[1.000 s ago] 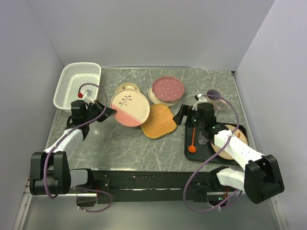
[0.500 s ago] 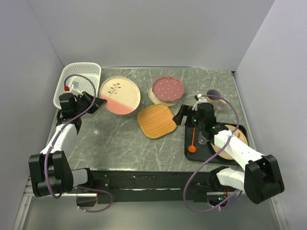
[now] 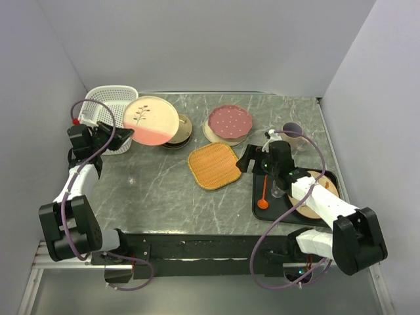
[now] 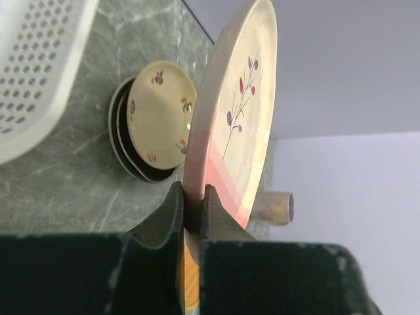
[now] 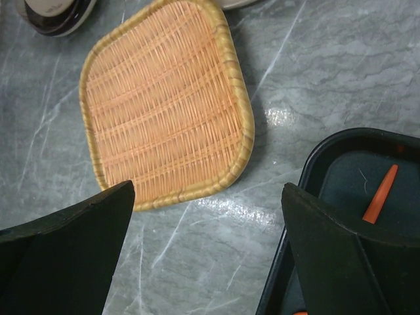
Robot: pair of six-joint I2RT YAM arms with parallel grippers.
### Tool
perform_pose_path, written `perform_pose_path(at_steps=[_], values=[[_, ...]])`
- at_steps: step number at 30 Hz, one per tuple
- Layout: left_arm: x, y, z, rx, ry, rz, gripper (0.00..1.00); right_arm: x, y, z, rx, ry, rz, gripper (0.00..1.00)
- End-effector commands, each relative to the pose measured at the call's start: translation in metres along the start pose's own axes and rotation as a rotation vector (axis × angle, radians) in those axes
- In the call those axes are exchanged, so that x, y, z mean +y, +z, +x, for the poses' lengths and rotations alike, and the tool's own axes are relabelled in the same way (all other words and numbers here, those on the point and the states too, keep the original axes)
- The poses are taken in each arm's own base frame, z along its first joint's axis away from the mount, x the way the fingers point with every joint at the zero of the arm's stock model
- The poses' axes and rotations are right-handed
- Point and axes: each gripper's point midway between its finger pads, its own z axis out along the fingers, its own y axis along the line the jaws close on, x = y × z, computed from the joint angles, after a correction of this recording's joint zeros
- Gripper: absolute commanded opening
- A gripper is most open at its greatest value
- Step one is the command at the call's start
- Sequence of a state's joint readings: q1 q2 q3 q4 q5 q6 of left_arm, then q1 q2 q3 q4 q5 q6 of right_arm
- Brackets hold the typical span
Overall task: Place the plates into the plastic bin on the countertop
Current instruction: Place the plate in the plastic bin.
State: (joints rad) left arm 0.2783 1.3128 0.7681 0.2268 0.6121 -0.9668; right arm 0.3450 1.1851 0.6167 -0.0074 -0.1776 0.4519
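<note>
My left gripper (image 3: 122, 135) (image 4: 191, 197) is shut on the pink edge of the pink-and-cream sprig plate (image 3: 151, 119) (image 4: 231, 121). It holds the plate tilted in the air, overlapping the right rim of the white lattice plastic bin (image 3: 98, 93) (image 4: 29, 79). A small tan plate (image 3: 182, 128) (image 4: 159, 117) rests on dark plates beside the bin. The pink polka-dot plate (image 3: 230, 121) lies at the back middle on a cream plate. The orange-brown squarish woven plate (image 3: 213, 165) (image 5: 167, 105) lies in the middle of the countertop (image 3: 164, 197). My right gripper (image 3: 249, 159) (image 5: 207, 193) hovers open just right of it, empty.
A black tray (image 3: 257, 203) (image 5: 338, 157) at the right holds an orange spoon (image 3: 263, 194) (image 5: 380, 193) and a tan plate (image 3: 326, 187) under my right arm. A cup (image 3: 293, 131) (image 4: 272, 208) lies behind the tray. Grey walls close in the left, back and right.
My left arm has swung back and to the left with the sprig plate, carrying it up to the bin and partly uncovering the small tan plate. The right arm has not moved.
</note>
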Motion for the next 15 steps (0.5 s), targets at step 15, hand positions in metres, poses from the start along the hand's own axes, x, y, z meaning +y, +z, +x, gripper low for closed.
perform_pose_path(at_steps=[15], values=[[-0.045, -0.026, -0.089, -0.306, 0.043, 0.080, 0.01, 0.003, 0.003, -0.014, -0.050, -0.025, 0.008, 1.00]])
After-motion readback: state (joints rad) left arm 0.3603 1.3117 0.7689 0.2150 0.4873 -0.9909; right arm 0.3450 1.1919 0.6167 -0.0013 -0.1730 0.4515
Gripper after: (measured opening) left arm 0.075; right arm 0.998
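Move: The plastic bin, where the held large plate is to go, has its middle some 13 cm to the left of the left gripper, about 7 cm ahead and 16 cm below. On the gripper's other side, the stack of small plates lies roughly 14 cm to the right, 4 cm ahead and 18 cm below. The wicker tray is about 29 cm right and 9 cm back, also 18 cm down. From the right gripper, the bin lies some 52 cm left, 15 cm ahead and 7 cm lower. Keep the large plate pinched by its rim and bring the left gripper about 5 cm to the left, towards the plastic bin, staying at nearly the same height. As it travels, swing the wrist some 10 degrees counter-clockwise so the fingers point more nearly straight ahead; don't open them. ##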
